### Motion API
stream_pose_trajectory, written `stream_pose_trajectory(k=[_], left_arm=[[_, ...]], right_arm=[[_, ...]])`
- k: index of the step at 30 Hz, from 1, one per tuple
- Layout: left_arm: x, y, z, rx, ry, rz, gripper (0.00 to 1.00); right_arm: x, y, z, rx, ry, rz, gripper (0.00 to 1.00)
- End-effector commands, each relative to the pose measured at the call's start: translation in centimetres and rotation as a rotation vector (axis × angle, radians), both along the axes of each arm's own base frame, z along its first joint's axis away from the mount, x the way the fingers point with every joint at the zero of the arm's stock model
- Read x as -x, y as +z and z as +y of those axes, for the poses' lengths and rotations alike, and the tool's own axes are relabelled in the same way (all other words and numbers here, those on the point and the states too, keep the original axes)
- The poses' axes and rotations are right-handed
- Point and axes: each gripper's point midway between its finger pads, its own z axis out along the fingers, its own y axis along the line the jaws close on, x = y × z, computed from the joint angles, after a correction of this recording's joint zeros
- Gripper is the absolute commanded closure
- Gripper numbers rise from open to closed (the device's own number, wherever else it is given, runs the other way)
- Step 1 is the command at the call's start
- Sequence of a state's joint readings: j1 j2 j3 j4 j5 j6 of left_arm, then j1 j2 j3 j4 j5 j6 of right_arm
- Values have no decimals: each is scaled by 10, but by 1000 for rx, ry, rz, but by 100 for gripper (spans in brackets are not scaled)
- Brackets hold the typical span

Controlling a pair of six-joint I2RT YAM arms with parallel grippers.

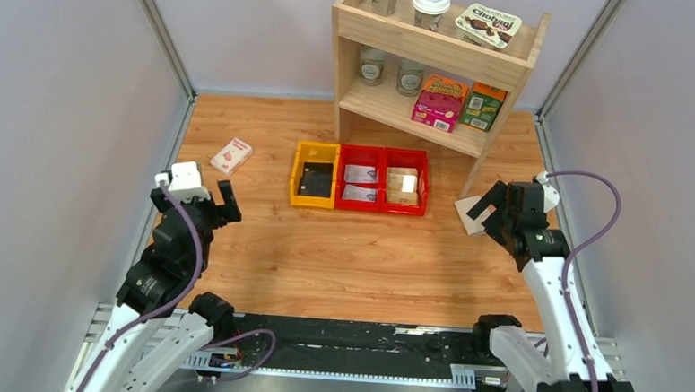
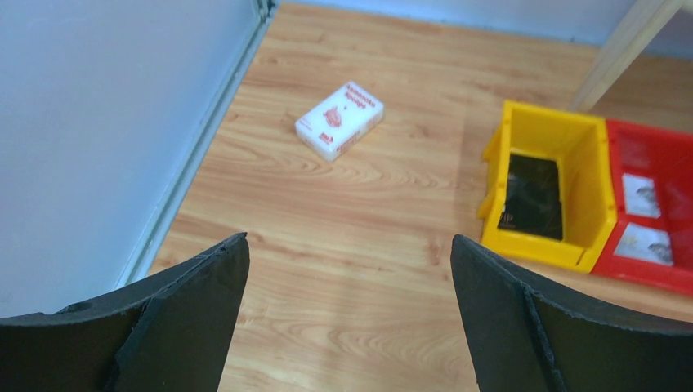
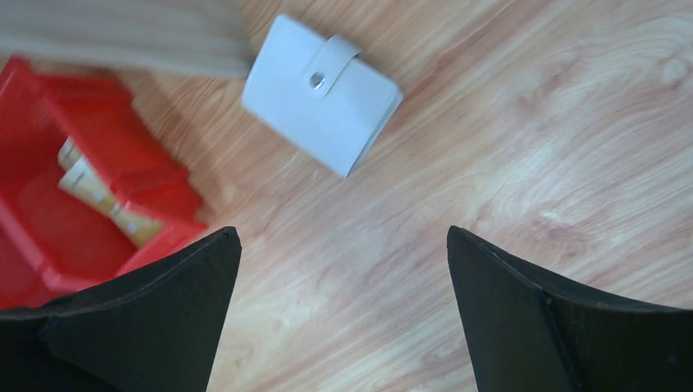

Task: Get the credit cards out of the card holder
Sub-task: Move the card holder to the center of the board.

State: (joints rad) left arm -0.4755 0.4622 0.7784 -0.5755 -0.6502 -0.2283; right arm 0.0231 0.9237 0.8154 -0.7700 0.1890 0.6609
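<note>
The card holder [image 3: 323, 94] is a cream wallet lying shut on the wood table, its snap tab fastened. It sits by the shelf's right leg, partly hidden behind my right gripper in the top view [image 1: 465, 211]. My right gripper [image 3: 343, 237] hovers open just short of it, nothing between the fingers. Two silver-grey credit cards [image 1: 360, 183] lie in the middle red bin [image 1: 364, 152], also seen in the left wrist view [image 2: 640, 196]. My left gripper [image 2: 350, 245] stands open and empty over bare table at the left [image 1: 201, 206].
A white-and-red small box [image 2: 339, 119] lies near the left wall. A yellow bin [image 2: 543, 117] holds flat black cards; the right red bin [image 1: 409, 154] holds flat gold cards. A wooden shelf [image 1: 432, 48] with cups and boxes stands at the back. Grey walls close both sides.
</note>
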Motion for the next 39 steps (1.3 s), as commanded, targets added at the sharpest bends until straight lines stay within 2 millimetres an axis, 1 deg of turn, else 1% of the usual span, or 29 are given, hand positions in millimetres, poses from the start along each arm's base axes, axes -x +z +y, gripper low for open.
stream_pose_trajectory(k=[1,3,6,10,13,16,19,20,21,23,24,27,30,39], left_arm=[[-5,-14,-10,-36,-45,92,0],[-6,-17,-10,-52,-45,115,1],[-6,-19,-7,-67,-35,123,1],[-4,-22,-5,-75,-33,118,1],[-4,-23,-7,-71,-44,113,1],[-4,-22,-8,-67,-55,109,1],[-5,-24,-10,-67,-62,116,1],[-5,-24,-11,-67,-67,117,1],[-5,-25,-11,-68,-69,120,1],[-5,-25,-12,-66,-73,120,1],[-5,-24,-12,-65,-71,119,1],[-5,-25,-13,-65,-76,120,2],[-6,-25,-13,-67,-76,122,2],[-7,-28,-15,-69,-84,132,2]], right_arm=[[-30,8,-23,-39,-107,-17,0],[-41,-8,-31,-64,-121,-5,0],[-58,-24,-36,-144,-137,-55,0],[-71,-42,-55,-148,-184,-104,2],[-82,-52,-57,-207,-151,-150,11],[-83,-66,-63,-238,-157,-160,22],[-84,-77,-66,-269,-148,-179,28],[-82,-83,-66,-286,-146,-169,31],[-87,-83,-68,-297,-131,-198,33],[-87,-91,-68,-333,-127,-195,39],[-89,-94,-66,-351,-116,-197,44],[-88,-104,-66,-392,-107,-195,51],[-87,-110,-67,-420,-102,-207,54],[-84,-107,-58,-450,-64,-234,61]])
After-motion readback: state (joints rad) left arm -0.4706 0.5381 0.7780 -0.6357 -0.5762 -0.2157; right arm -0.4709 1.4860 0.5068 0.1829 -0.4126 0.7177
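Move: The card holder lies about 8 cm ahead of the right hand, some 2 cm to its right and 12 cm below. The foot of the shelf's near leg stands just beyond it, roughly 13 cm straight ahead of this hand at table level; the red tray's nearest compartment is about 18 cm ahead and 14 cm to its left. From the left hand, the card holder is nearly 60 cm to the right, about 13 cm farther out and 25 cm below. Down by about 12 cm, forward and to the right, the open right hand swings in to the card holder's right-hand edge, rolling some 25 degrees so its left side rises. On the way its fingers close by more than half and end straddling that edge, a gap still between them; a grip can't be seen. The empty left hand sinks slightly, stays wide open and hovers. ##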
